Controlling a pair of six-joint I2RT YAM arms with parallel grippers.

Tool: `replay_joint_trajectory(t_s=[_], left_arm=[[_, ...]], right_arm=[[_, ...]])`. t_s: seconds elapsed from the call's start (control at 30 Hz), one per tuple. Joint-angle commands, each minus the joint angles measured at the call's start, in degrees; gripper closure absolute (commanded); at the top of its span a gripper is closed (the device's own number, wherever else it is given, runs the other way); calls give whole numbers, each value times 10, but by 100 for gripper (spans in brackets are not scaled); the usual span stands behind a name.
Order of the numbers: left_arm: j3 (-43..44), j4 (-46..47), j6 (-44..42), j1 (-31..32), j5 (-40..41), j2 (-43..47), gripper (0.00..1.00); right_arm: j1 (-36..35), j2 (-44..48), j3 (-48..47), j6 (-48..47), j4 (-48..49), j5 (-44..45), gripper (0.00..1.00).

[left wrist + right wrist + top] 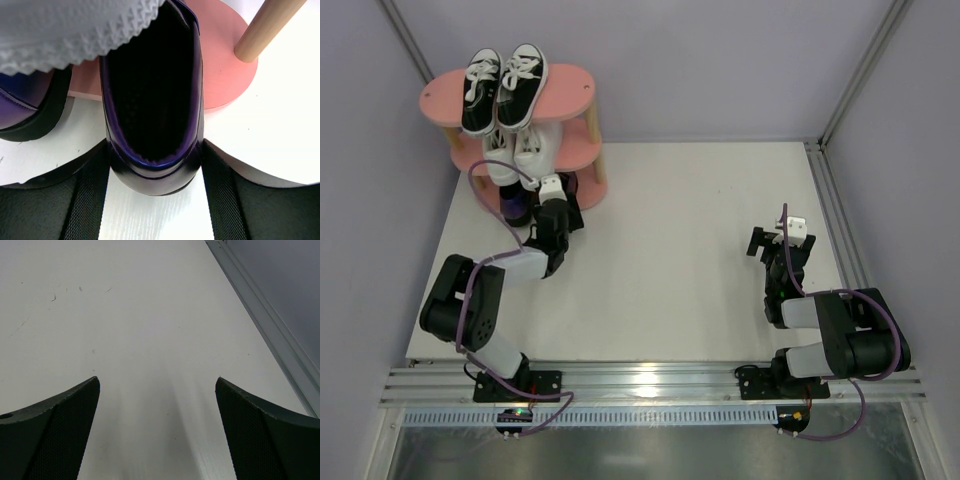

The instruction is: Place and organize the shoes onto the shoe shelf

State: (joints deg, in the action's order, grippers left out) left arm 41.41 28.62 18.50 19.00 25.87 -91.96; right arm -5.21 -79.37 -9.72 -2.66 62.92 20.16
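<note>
The shoe shelf point(575, 88) stands at the far left. The black canvas sneakers point(505, 88) sit on its top board and the white sneakers point(520, 150) on the middle board. My left gripper point(560, 195) is at the bottom tier, shut on the heel of a dark purple glossy shoe point(150, 85). That shoe's front lies on the bottom pink board point(225, 65) and its heel sticks out over the table. The other purple shoe point(25, 107) lies to its left. A white sneaker's sole point(65, 30) hangs just above. My right gripper point(772, 240) is open and empty over the table.
A wooden post point(265, 25) of the shelf stands just right of the held shoe. Purple-grey walls close in the table on the left, back and right. A metal rail point(270, 325) runs along the table's right edge, near my right gripper point(157, 382).
</note>
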Motion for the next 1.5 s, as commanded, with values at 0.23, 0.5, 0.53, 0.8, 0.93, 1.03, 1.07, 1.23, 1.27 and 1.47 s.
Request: replay_joint_trajectory(t_s=[0.23, 0.5, 0.53, 0.8, 0.93, 1.03, 1.07, 1.23, 1.27, 1.47], left_arm=[[20, -20, -77, -7, 59, 48, 50], [21, -1, -139, -19, 68, 32, 47], [19, 2, -145, -26, 65, 27, 47], [26, 11, -157, -61, 19, 13, 46], [36, 8, -161, -63, 13, 4, 44], [36, 13, -167, -65, 15, 1, 39], [36, 14, -167, -64, 18, 1, 32], [35, 14, -181, -65, 50, 1, 19], [33, 14, -179, -66, 53, 3, 13], [25, -16, -139, -61, 55, 25, 0]], right_arm=[[2, 7, -7, 12, 44, -5, 3], [2, 7, -8, 12, 44, -6, 3], [1, 7, -7, 12, 44, -5, 3], [2, 8, -7, 12, 43, -5, 3], [1, 7, -7, 12, 43, -5, 3], [2, 7, -7, 12, 44, -5, 3], [2, 8, -8, 12, 44, -6, 3], [1, 8, -7, 12, 44, -6, 3], [2, 8, -7, 12, 44, -5, 3], [1, 7, -7, 12, 44, -6, 3]])
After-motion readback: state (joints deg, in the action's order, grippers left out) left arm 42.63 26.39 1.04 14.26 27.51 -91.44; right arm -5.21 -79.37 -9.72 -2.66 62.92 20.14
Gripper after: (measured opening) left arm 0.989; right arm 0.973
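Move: The left gripper already holds the right-hand purple shoe by its heel. The middle of the left-hand purple shoe lies about 10 cm to its left, 8 cm ahead and 4 cm lower. The right white shoe overhangs 9 cm above, some 8 cm ahead and 3 cm left; the shelf's right front post stands 9 cm right and 7 cm ahead. From the idle right hand, the left-hand purple shoe is roughly 62 cm left and 16 cm ahead. Keep the left gripper closed on the purple shoe's heel, ease back barely a centimetre while rolling its left side up, then shift it left towards the other purple shoe, beneath the white shoe. Go about 5 cm left in all, opening the fingers wide over the last stretch and ending the roll near 15 degrees; leave the right finger beside the shoe's right side. ##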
